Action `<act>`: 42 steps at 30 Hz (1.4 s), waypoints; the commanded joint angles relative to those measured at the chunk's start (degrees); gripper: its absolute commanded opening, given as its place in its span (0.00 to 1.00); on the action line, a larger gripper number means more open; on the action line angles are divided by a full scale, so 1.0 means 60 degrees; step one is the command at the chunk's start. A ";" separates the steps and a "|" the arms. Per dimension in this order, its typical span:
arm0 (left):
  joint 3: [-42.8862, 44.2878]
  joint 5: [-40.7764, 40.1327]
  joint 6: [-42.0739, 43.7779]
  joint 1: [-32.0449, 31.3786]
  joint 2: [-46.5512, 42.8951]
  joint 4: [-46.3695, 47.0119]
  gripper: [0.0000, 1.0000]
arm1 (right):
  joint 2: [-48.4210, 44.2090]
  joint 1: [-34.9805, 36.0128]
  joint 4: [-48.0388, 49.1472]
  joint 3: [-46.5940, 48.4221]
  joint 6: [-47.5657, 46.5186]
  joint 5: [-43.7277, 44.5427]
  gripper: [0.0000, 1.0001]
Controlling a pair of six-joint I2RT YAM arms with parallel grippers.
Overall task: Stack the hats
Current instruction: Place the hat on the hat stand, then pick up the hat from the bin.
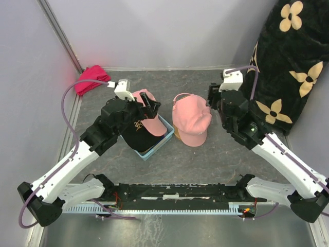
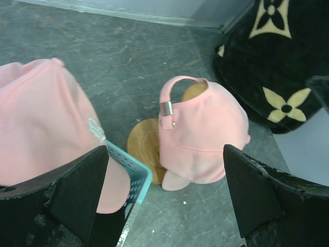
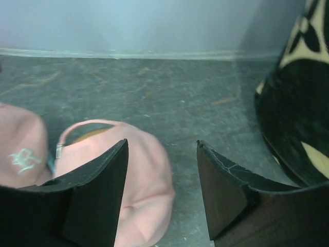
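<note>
A light pink hat [image 1: 191, 121] sits on a wooden stand [image 1: 177, 135] in the middle of the floor, its strap facing the back wall. Another pink hat [image 1: 152, 122] lies in a blue basket [image 1: 156, 146] on top of a black hat [image 1: 134, 135] with a gold logo. My left gripper [image 1: 149, 105] hovers open over the basket's hats, holding nothing. In the left wrist view its gripper [image 2: 164, 164] frames the basket's edge and the hat on the stand [image 2: 205, 134]. My right gripper [image 1: 212, 100] [image 3: 162, 149] stands open just right of the stand's hat [image 3: 149, 180], apart from it.
A red-pink cloth bundle [image 1: 91, 80] lies in the back left corner. A black blanket with cream flowers [image 1: 288, 67] fills the right side, close to my right arm. Walls close in at the back and left.
</note>
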 commanded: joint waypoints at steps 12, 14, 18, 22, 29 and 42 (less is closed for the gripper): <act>0.2056 0.0521 0.1358 -0.0771 0.3108 0.0468 1.00 | -0.0688 -0.2288 0.0089 -0.2178 0.2074 -0.2615 0.66; 0.2338 0.0502 0.1351 -0.0772 0.3503 0.0495 1.00 | -0.0768 -0.2352 0.0089 -0.2288 0.2135 -0.2773 0.66; 0.2656 0.0340 0.1283 -0.0722 0.4024 0.0529 1.00 | -0.1004 -0.2508 0.0047 -0.2485 0.2250 -0.2965 0.66; 0.2677 0.0094 0.1124 -0.0497 0.4218 0.0561 1.00 | -0.1332 -0.2591 -0.0022 -0.2606 0.2303 -0.3176 0.65; 0.2569 -0.0018 0.0905 0.0021 0.4335 0.0724 1.00 | -0.1728 -0.2596 -0.0472 -0.2254 0.2240 -0.3356 0.65; 0.2197 -0.2458 0.1166 0.0150 0.1254 0.0488 1.00 | -0.0378 -0.1763 -0.1197 0.0841 0.1086 -0.4731 0.64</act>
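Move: The pink hat already sits on the stand between the hands: from the left hand it is about 15 cm to the right, some 3 cm ahead and 11 cm below; from the right hand, about 12 cm to the left, roughly 1 cm back and 13 cm below. From the left hand, the second pink cap lies about 3 cm ahead, 3 cm left and 18 cm down, and the blue basket's middle 2 cm back, 2 cm left and 26 cm down. The hat on the stand is held by neither hand at either end. On its left side the open left hand swings about 8 cm right while sinking 5, works forward, then comes back left and rises. The half-open right hand dips about 10 cm on the other side, easing right and tipping down, then draws slightly back and climbs most of the way up. ##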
